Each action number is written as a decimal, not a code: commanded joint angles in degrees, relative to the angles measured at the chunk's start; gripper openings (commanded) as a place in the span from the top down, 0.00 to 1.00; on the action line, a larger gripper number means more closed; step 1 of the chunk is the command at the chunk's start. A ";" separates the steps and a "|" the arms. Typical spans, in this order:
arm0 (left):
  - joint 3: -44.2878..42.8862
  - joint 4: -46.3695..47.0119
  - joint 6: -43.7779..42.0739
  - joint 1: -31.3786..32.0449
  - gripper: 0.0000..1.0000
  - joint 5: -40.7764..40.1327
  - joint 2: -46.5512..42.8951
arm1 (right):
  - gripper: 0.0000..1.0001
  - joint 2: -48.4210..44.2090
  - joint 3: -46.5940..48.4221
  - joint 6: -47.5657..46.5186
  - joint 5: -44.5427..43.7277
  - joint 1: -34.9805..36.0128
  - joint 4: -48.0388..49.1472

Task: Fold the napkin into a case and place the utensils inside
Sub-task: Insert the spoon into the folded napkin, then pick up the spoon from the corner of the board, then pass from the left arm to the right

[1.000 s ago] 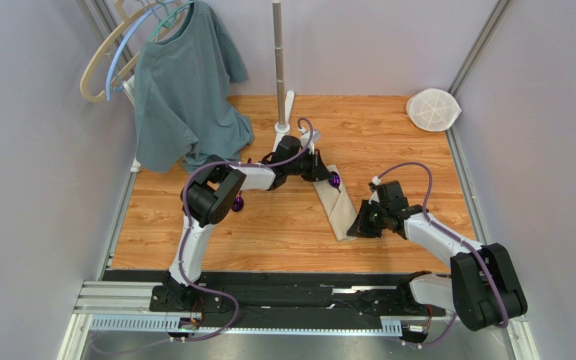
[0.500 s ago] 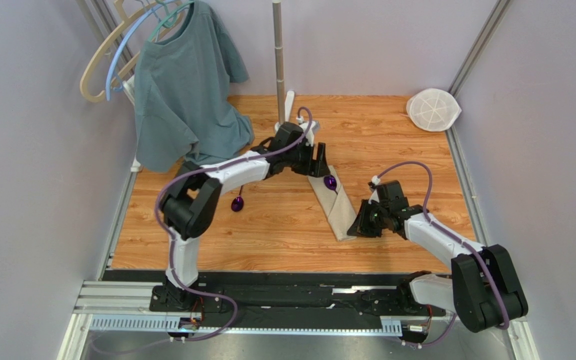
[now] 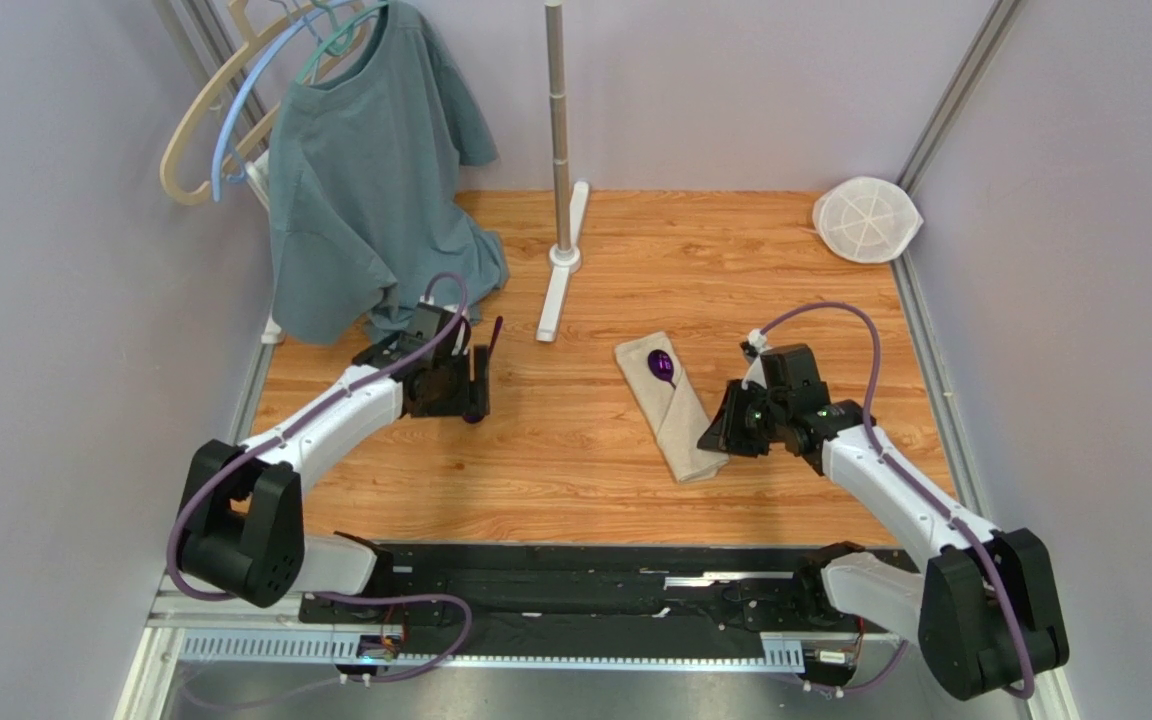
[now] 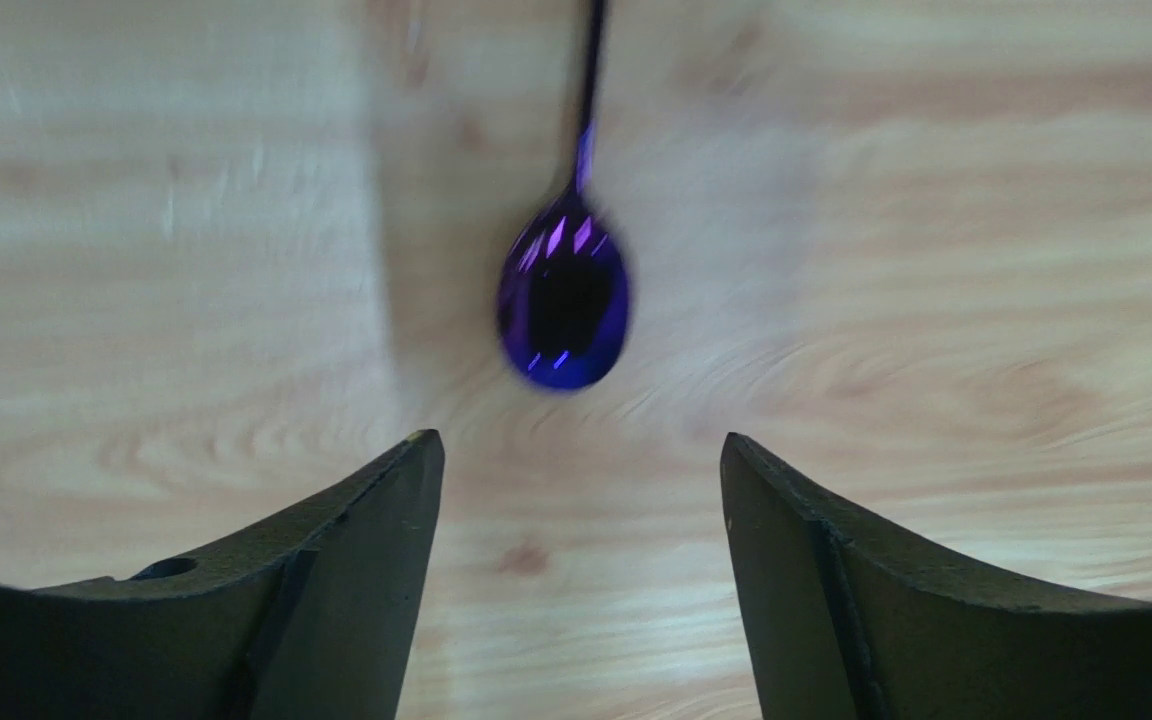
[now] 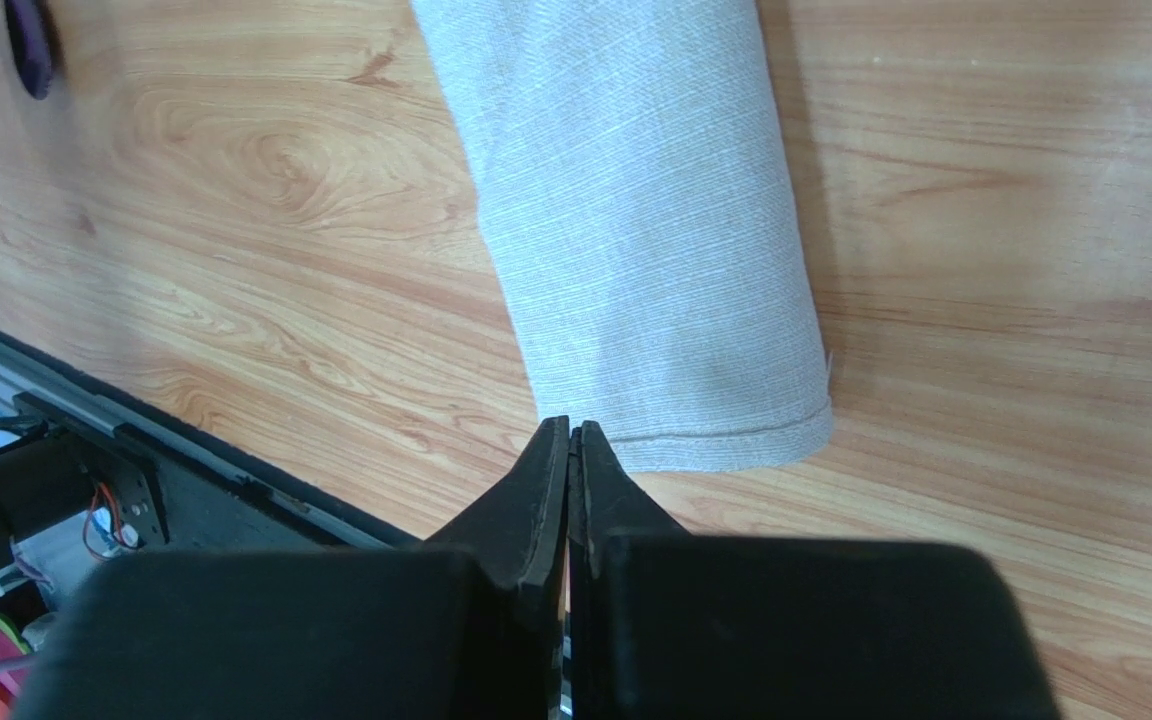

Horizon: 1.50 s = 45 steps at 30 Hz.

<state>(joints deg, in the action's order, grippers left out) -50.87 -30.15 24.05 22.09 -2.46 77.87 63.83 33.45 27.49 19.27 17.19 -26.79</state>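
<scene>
The beige-tan case (image 3: 672,413) lies slanted at the table's middle. One spoon's purple bowl (image 3: 662,362) sticks out at its far end. The second spoon (image 3: 494,342) lies on the wood to the left; its purple bowl (image 4: 564,300) and thin handle show in the left wrist view. My left gripper (image 3: 473,395) is open and empty just above that bowl (image 4: 579,443), jaws wide apart. My right gripper (image 3: 719,437) is shut, its tips (image 5: 569,437) right beside the near end of the case (image 5: 642,225). I see no cloth between them.
A grey-green T-shirt (image 3: 372,180) hangs at the back left under hangers (image 3: 214,113). A metal pole on a white base (image 3: 558,150) stands behind the case. A white mesh disc (image 3: 866,219) lies at the back right. A black rail (image 3: 567,593) runs along the near edge.
My left arm has swung from the case's far end back to the left, leaving the first spoon in the case, and now hovers open over the second spoon. My right gripper shifted slightly.
</scene>
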 commanded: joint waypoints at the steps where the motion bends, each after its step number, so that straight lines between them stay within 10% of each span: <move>1: 4.20 7.11 -0.41 -0.47 0.21 1.32 -3.26 | 1.00 -3.36 2.76 -1.56 1.56 0.56 -0.98; 17: -16.27 4.76 -3.75 -0.38 0.48 -5.10 26.19 | 1.00 -10.40 2.32 -2.35 1.65 0.91 -3.80; 20: -16.37 3.09 -3.31 1.11 0.60 -7.29 26.64 | 1.00 -9.87 2.49 -2.00 1.83 0.91 -2.92; 24: -16.89 0.36 -3.13 1.82 1.00 -9.14 27.25 | 1.00 -8.38 3.72 -1.65 2.35 1.00 -2.22; 26: -17.68 -0.95 -4.18 1.82 1.00 -8.27 27.43 | 1.00 -7.41 4.60 -1.03 2.53 1.00 -1.08; 33: -9.87 2.55 -4.90 7.43 1.00 1.99 6.04 | 0.47 -1.00 8.73 4.66 10.26 4.51 5.24; 45: -6.34 9.33 2.49 25.45 1.00 5.99 -5.71 | 0.25 7.71 15.15 28.50 4.11 15.94 26.25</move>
<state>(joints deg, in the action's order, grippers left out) -54.98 -20.25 25.08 43.33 4.08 69.06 70.74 44.40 48.99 26.37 30.87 -9.41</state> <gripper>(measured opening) 0.010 0.746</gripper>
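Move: The spoon still on the table has its middle about 8 cm ahead of the left hand, 2 cm to its right and 7 cm below, bowl nearest. Level with that spoon, some 32 cm to the hand's right and 3 cm ahead, lies the folded napkin, the first spoon on it about 8 cm ahead and 31 cm right. From the right hand, the loose spoon is roughly 12 cm ahead, 38 cm left and 5 cm below; the napkin's middle is 6 cm ahead, 8 cm left. The loose spoon is pinched by its neck: the left hand dips back and down slightly, reaches forward about 10 cm while sinking, shuts its fingers, then lifts some 17 cm, drawing back and right towards the napkin and turning clockwise. The shut right hand rises and waits, then swings about 12 cm left and up over the napkin towards the held spoon, opening wide and rolling its left side up. ##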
